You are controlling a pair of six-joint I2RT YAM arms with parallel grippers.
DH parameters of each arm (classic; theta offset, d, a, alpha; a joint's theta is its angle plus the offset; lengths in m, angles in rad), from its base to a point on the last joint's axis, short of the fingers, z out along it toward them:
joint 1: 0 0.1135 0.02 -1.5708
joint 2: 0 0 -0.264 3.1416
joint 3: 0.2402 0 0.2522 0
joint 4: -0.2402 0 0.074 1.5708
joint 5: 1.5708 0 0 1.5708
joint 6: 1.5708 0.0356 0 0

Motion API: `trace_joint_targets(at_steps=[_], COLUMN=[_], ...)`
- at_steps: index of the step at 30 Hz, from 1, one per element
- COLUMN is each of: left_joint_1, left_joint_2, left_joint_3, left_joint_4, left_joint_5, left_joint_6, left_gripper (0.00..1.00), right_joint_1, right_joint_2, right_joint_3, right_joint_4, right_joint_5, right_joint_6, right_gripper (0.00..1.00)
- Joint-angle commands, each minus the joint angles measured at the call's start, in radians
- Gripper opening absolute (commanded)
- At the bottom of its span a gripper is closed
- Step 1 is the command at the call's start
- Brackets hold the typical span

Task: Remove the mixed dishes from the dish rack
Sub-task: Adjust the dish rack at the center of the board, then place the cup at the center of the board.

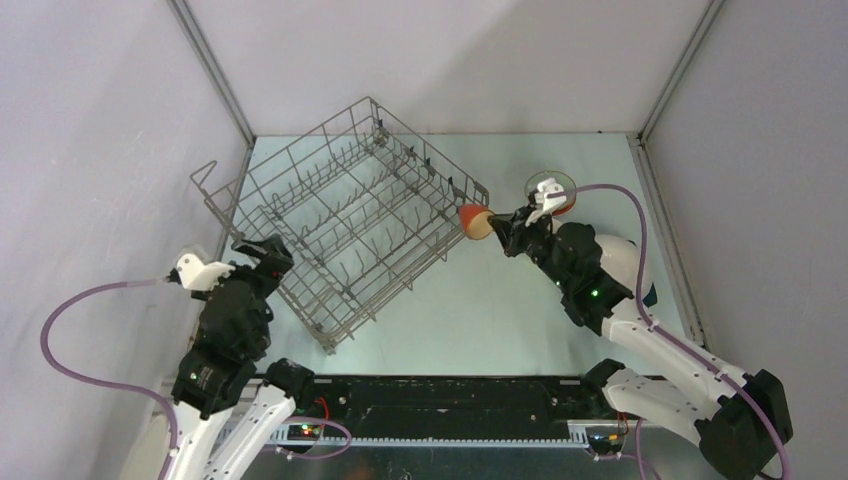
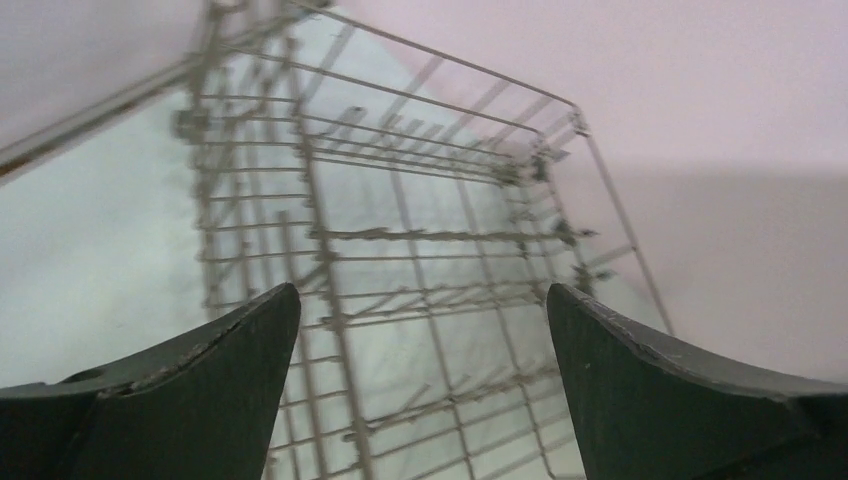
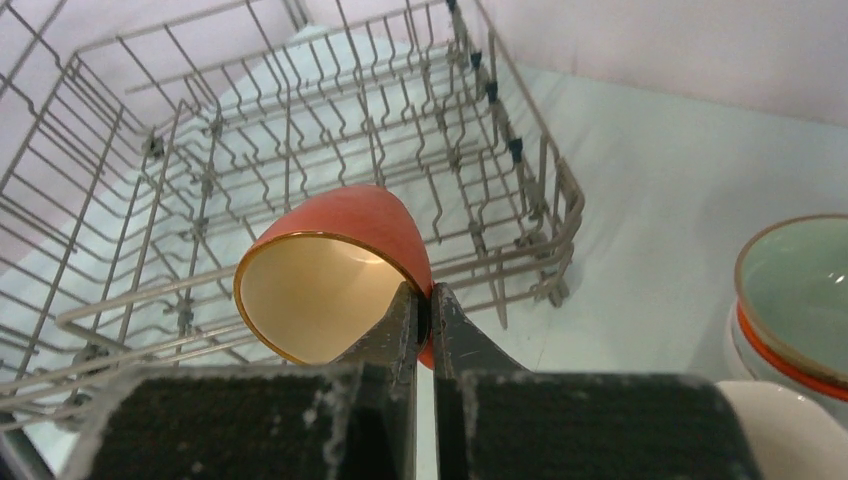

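Note:
The dish rack, a grey wire basket, sits skewed at the table's centre-left, and no dishes show in it. Just off its right corner a small orange mug with a cream inside hangs tipped on its side. My right gripper is shut on its rim. In the right wrist view the mug opens toward the camera, the right gripper pinches its wall, and the rack lies behind. My left gripper stands open over the rack's near-left edge. The left gripper holds nothing, with rack wires below it.
A pale green bowl with an orange outside is stacked on white dishes right of the rack. In the top view the bowl is partly hidden behind my right wrist. Grey walls close in on the left, back and right.

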Motion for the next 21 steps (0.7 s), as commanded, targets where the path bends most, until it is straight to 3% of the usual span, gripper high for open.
trace_joint_targets(at_steps=[1,5,10,21], left_joint_1=[0.006,0.005,-0.009,-0.107], left_joint_2=[-0.018,0.048,0.170,0.305], left_joint_3=[0.031,0.059,0.066,0.015], left_joint_4=[0.196,0.288,0.433,0.494], left_joint_5=[0.291,0.473,0.678,0.611], left_joint_6=[0.161,0.209,0.242,0.313], left_gripper=[1.00,1.00,1.00,1.00], right_joint_1=[-0.005,-0.006,-0.020,-0.028], right_joint_2=[0.023,0.074,0.106,0.247], right_joint_3=[0.152,0.292,0.340,0.344], right_joint_4=[-0.219,-0.551,-0.764,-1.057], right_joint_5=[-0.053,0.046,0.088,0.153], right_joint_6=[0.063,0.115,0.179,0.347], right_gripper=[0.00,0.00,0.00,0.00])
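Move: Below and beyond the open left hand stands the dish rack: its middle lies some 20 cm ahead, 12 cm right and 20 cm down, its near-right rim about 9 cm ahead and 27 cm right, some 17 cm lower. The right hand holds the small orange cup; bare table for it lies about 8 cm back, 8 cm right and 24 cm below. From that hand the yellow mug stands about 8 cm ahead and 13 cm right, the plate stack 3 cm ahead and 27 cm right. Swinging right over the dish rack, the open left hand travels about 16 cm towards the near-right rim with some 6 cm forward, rising first and easing down at the end, while it turns roughly 45 degrees clockwise. The right hand keeps its pinch on the orange cup and lowers it about 12 cm towards the bare table, drawing right and back as its fingers tip downward. ##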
